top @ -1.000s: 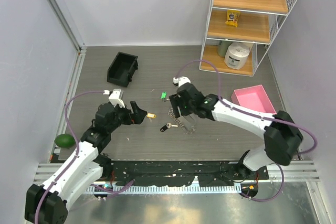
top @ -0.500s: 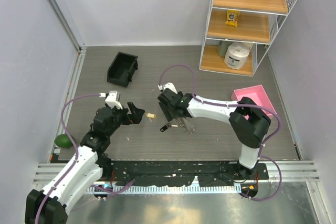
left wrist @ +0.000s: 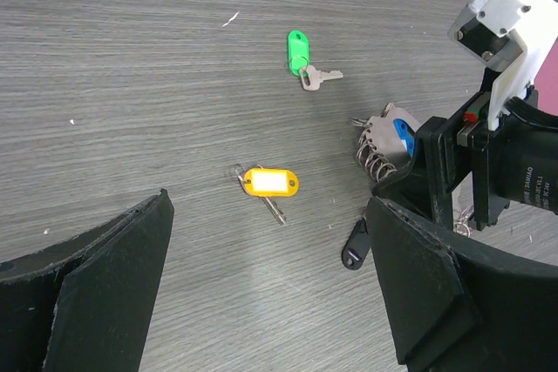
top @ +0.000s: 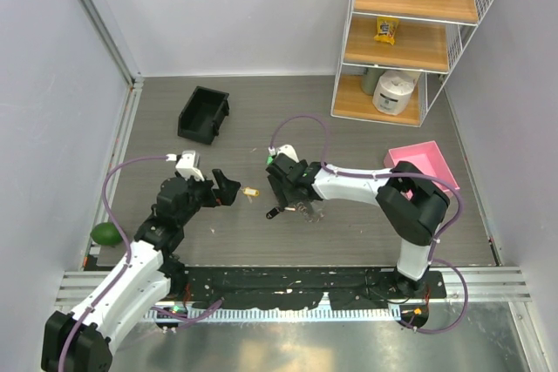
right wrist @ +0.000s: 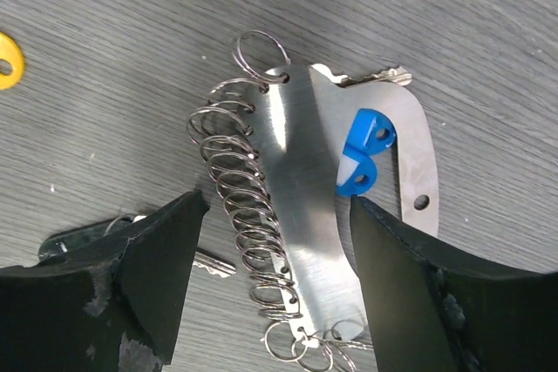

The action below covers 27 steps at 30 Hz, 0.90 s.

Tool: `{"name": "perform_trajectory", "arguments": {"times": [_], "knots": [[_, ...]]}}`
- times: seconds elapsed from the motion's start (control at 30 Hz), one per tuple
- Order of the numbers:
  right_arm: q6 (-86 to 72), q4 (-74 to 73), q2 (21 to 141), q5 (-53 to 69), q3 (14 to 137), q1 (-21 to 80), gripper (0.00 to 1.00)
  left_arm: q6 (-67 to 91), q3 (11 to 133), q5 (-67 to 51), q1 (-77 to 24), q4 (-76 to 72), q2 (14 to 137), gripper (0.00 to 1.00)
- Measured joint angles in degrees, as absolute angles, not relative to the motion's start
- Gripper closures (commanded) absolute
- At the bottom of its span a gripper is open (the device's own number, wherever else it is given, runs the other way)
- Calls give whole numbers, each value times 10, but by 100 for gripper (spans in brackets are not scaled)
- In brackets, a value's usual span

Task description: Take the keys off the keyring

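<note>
The keyring [right wrist: 296, 180], a shiny metal strip lined with wire rings, lies flat on the grey table [top: 349, 128]. A blue-headed key [right wrist: 362, 152] rests against its right side. My right gripper [right wrist: 275, 285] hovers open just above it, one finger on each side of the strip. Loose on the table are a yellow key [left wrist: 270, 183], a green key [left wrist: 299, 51] and a black key [left wrist: 354, 245]. My left gripper [left wrist: 270, 302] is open and empty, near the yellow key [top: 251, 191]. The keyring [top: 302, 207] shows partly under my right gripper [top: 295, 200].
A black bin [top: 204, 114] sits at the back left. A pink tray [top: 421, 165] lies to the right, with a wire shelf unit [top: 410, 32] behind it. A green ball [top: 107, 233] rests at the left edge.
The right arm swung its wrist leftward and settled over the keyring, jaws spreading slightly. The left arm stayed still. The loose keys stayed put.
</note>
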State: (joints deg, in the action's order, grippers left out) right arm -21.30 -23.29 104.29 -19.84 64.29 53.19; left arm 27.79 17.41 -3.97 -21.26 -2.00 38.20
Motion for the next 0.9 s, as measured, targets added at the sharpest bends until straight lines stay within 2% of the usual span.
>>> {"name": "perform_trajectory", "arguments": {"times": [0.4, 0.53, 0.57, 0.63, 0.77, 0.9], "knots": [[-232, -143, 1017, -118, 588, 490, 26, 278, 174, -34, -213, -21, 385, 0], [-233, -123, 1003, -103, 568, 478, 46, 278, 174, -34, -213, -21, 385, 0], [-233, -120, 1002, -100, 564, 477, 55, 278, 174, -34, -213, -21, 385, 0], [-234, -116, 1000, -95, 560, 474, 66, 278, 174, -34, -213, -21, 385, 1], [-241, -104, 990, -88, 552, 471, 74, 278, 174, -34, -213, -21, 385, 0], [-238, -102, 969, -89, 532, 472, 74, 277, 174, -32, -213, -23, 385, 0]]}}
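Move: Just below the right hand's open fingers, about 1 cm farther out, 1 cm right and 2 cm down, lies the keyring's metal plate. The blue tag sits some 3 cm ahead and 2 cm right of that hand; the black fob with its key is about 5 cm left and 2 cm back; the yellow tag is 11 cm left and 3 cm ahead. From the left hand the keyring is roughly 17 cm right, 3 cm back and 12 cm lower. Tilting about 15 degrees so that its left side rises, the right hand stays low over the keyring and eases roughly 1 cm forward. Its fingers then close from about three quarters open to just under half and pinch the plate across its width, one finger at the ring-lined edge; with the plate between them the hand makes a slight shift back and to the right. ##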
